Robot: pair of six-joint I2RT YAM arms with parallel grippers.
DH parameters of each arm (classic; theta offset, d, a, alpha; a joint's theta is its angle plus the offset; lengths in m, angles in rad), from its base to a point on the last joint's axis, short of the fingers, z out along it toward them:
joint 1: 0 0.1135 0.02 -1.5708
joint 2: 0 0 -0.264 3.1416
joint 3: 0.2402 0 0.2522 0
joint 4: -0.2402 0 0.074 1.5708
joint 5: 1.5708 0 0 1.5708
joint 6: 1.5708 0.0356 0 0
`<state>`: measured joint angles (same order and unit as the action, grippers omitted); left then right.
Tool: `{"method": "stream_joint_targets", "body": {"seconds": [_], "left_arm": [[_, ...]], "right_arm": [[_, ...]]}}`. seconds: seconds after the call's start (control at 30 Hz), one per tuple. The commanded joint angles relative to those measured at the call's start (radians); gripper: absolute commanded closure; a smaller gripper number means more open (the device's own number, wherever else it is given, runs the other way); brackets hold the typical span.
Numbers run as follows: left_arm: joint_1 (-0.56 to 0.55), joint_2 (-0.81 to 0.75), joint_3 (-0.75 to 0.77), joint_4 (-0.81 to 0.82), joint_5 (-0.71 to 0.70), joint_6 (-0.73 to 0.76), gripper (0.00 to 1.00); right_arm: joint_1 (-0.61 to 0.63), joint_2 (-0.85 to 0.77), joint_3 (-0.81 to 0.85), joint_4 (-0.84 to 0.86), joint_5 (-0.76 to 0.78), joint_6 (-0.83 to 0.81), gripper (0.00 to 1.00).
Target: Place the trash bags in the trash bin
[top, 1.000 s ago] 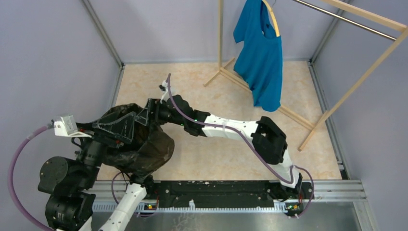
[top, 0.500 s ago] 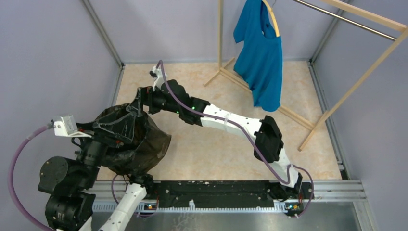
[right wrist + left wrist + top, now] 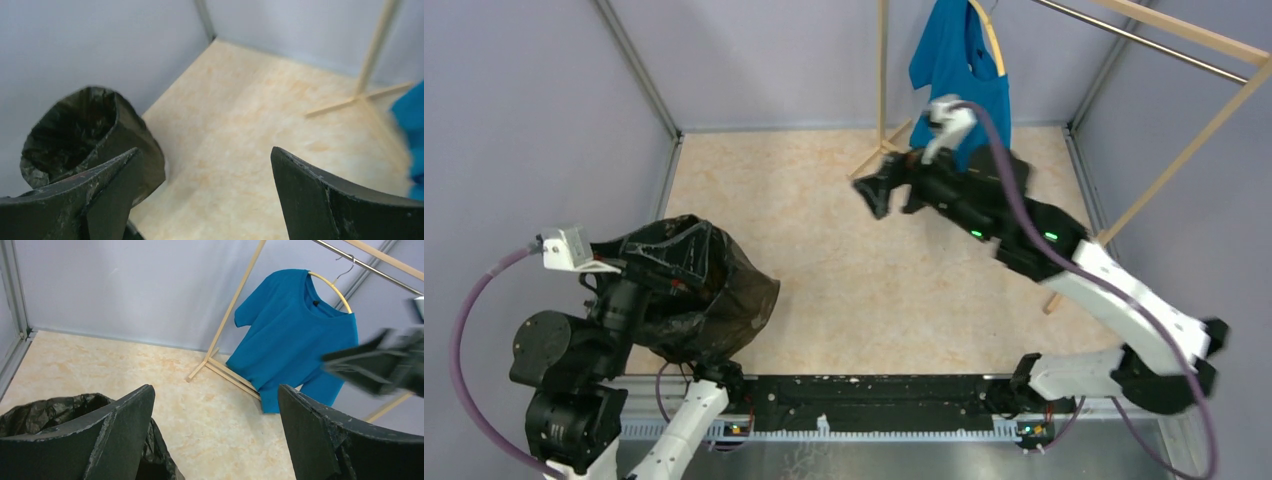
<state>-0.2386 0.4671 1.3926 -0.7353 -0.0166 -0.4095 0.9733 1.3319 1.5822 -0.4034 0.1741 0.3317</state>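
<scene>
The black trash bag (image 3: pixel 724 295) stands upright at the left of the floor with its mouth open; it also shows in the left wrist view as the bag (image 3: pixel 50 410) and in the right wrist view as the bag (image 3: pixel 75 125). It covers whatever is under it, so the trash bin is hidden. My left gripper (image 3: pixel 669 262) hovers over the bag's near rim, open, with nothing between its fingers (image 3: pixel 215 387). My right gripper (image 3: pixel 876 192) is raised mid-floor, well right of the bag, open and empty (image 3: pixel 205 150).
A blue T-shirt (image 3: pixel 944 55) hangs on a wooden rack (image 3: pixel 1164 180) at the back right, just behind my right wrist. The rack's floor legs (image 3: pixel 1024 235) cross the right side. Grey walls enclose the beige floor (image 3: pixel 824 290).
My right arm has left the bag's rim and swung up and right toward the rack, its jaws opening. The left jaws opened wider above the bag, which stays in place.
</scene>
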Motion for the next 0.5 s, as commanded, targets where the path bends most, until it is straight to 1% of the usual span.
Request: {"method": "stream_joint_targets", "body": {"seconds": [0.0,0.1,0.2,0.4,0.47], "left_arm": [[0.002,0.085,-0.007,0.118,0.0,0.056,0.01],[0.002,0.13,0.011,0.157,0.011,0.086,0.01],[0.002,0.175,0.04,0.176,0.012,0.104,0.01],[0.002,0.228,0.079,0.205,0.011,0.116,0.01],[0.002,0.236,0.089,0.205,0.042,0.117,0.01]], "right_arm": [[0.011,-0.281,-0.046,-0.175,0.286,-0.179,0.01],[0.011,-0.422,-0.039,-0.238,0.361,-0.213,0.01],[0.011,-0.518,-0.012,-0.275,0.424,-0.233,0.01],[0.011,-0.571,0.025,-0.333,0.517,-0.229,0.01],[0.012,-0.583,0.012,-0.329,0.526,-0.229,0.01]]}}
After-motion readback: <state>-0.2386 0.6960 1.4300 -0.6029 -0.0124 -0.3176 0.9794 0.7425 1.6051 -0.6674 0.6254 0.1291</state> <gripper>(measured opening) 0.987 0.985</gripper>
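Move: The bag-lined trash bin, standing open, has its middle roughly 4 cm ahead of the left hand, 6 cm to its left and 33 cm below. From the right hand the bin is some 33 cm left, 5 cm back and 28 cm lower; the blue shirt hangs about 28 cm ahead of that hand, 19 cm to its right and 8 cm below. Open and empty, the right hand sweeps 26 cm right, rising, away from the bin; left eases 7 cm forward. ##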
